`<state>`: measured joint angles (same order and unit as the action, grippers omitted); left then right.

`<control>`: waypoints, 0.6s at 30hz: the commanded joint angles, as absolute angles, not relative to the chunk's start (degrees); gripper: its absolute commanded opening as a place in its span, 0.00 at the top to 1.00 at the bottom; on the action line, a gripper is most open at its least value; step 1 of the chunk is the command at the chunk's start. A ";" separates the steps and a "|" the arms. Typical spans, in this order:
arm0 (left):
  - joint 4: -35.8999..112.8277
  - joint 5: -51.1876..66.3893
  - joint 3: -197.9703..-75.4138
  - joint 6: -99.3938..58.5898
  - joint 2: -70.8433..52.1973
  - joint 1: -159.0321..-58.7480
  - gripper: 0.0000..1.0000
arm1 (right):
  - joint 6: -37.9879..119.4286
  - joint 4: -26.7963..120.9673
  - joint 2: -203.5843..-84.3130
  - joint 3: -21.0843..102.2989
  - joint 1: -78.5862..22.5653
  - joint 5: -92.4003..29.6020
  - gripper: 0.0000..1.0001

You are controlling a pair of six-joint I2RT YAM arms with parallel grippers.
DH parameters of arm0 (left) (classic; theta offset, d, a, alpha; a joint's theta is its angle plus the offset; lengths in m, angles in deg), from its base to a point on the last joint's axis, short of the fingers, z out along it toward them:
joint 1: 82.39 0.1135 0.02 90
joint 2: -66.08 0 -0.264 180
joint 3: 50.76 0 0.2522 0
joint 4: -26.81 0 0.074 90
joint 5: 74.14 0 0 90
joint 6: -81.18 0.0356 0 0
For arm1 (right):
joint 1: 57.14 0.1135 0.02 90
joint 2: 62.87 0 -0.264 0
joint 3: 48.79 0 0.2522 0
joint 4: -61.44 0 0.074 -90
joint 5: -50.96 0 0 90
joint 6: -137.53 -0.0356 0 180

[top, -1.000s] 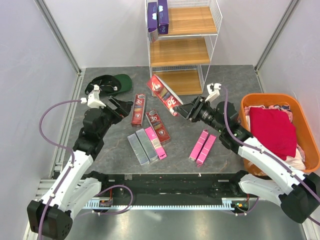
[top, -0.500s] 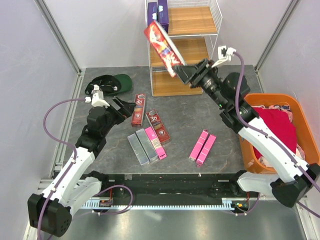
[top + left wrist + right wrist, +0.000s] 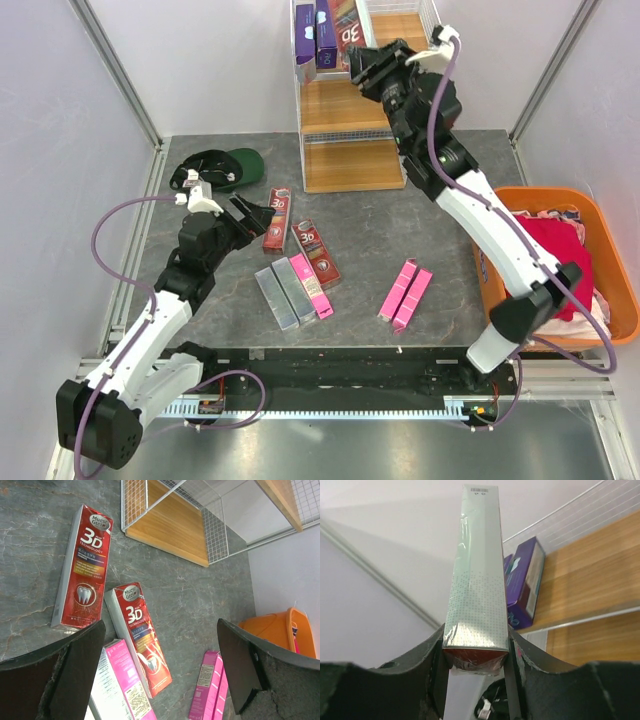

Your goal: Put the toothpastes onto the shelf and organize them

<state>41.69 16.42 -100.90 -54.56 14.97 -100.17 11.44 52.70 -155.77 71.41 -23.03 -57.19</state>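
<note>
My right gripper (image 3: 366, 62) is shut on a dark red toothpaste carton (image 3: 347, 24) (image 3: 477, 580), held up at the top board of the white wire shelf (image 3: 360, 100), beside two purple cartons (image 3: 316, 38) (image 3: 524, 584) standing there. On the table lie two red cartons (image 3: 277, 218) (image 3: 82, 570), two silver-grey ones (image 3: 283, 293), a pink one (image 3: 313, 286) and a pink pair (image 3: 405, 294) (image 3: 207, 685). Above the red cartons hovers my left gripper (image 3: 240, 212) (image 3: 160, 630), open, with nothing between its fingers.
A green cap (image 3: 225, 165) lies at the table's far left. An orange basket (image 3: 612, 255) with red cloth in it stands at the right edge. The shelf's lower boards (image 3: 170, 527) hold nothing that I can see.
My right arm has swung the red carton from low over the table up to the shelf's top level. The left arm has barely moved.
</note>
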 commanded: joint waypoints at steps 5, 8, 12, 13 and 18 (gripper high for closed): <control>39.16 17.88 -103.11 -52.59 15.28 -100.67 0.00 | 15.64 51.73 -167.27 89.24 -24.96 -66.64 0.68; 39.25 17.80 -103.11 -52.59 15.37 -100.76 0.00 | 12.30 51.55 -169.21 89.95 -26.63 -66.29 0.68; 39.78 16.39 -104.07 -52.06 14.84 -100.76 0.00 | 6.50 51.64 -171.06 88.81 -29.18 -64.10 0.68; 39.78 16.04 -104.33 -52.15 14.76 -100.76 0.00 | 4.05 51.64 -171.41 88.46 -29.88 -62.96 0.68; 39.78 16.04 -104.34 -52.15 14.32 -100.76 0.00 | -8.17 52.16 -174.65 87.93 -34.10 -54.44 0.67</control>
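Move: The right hand holds a red 3D toothpaste box by its near end. It is bound for the free middle of the shelf's top board, roughly 19 cm ahead, 3 cm to the right and 9 cm below. Two purple boxes stand on that board, each also 19 cm ahead and 8 cm down, about 7 and 12 cm left. The shelf's right wire side is 19 cm ahead, 14 cm right, 8 cm below. From the left hand, the free spot is some 30 cm ahead, 26 cm right, 23 cm above. Still pinching the red box by its near end, the right hand carries it forward about 11 cm in over the top board, first almost level, then sinking some 5 cm and easing about 4 cm right, away from the purple boxes. The wrist swings about 10 degrees clockwise and tips a little down, bringing the box straighter and flatter; the fingers keep their hold. ##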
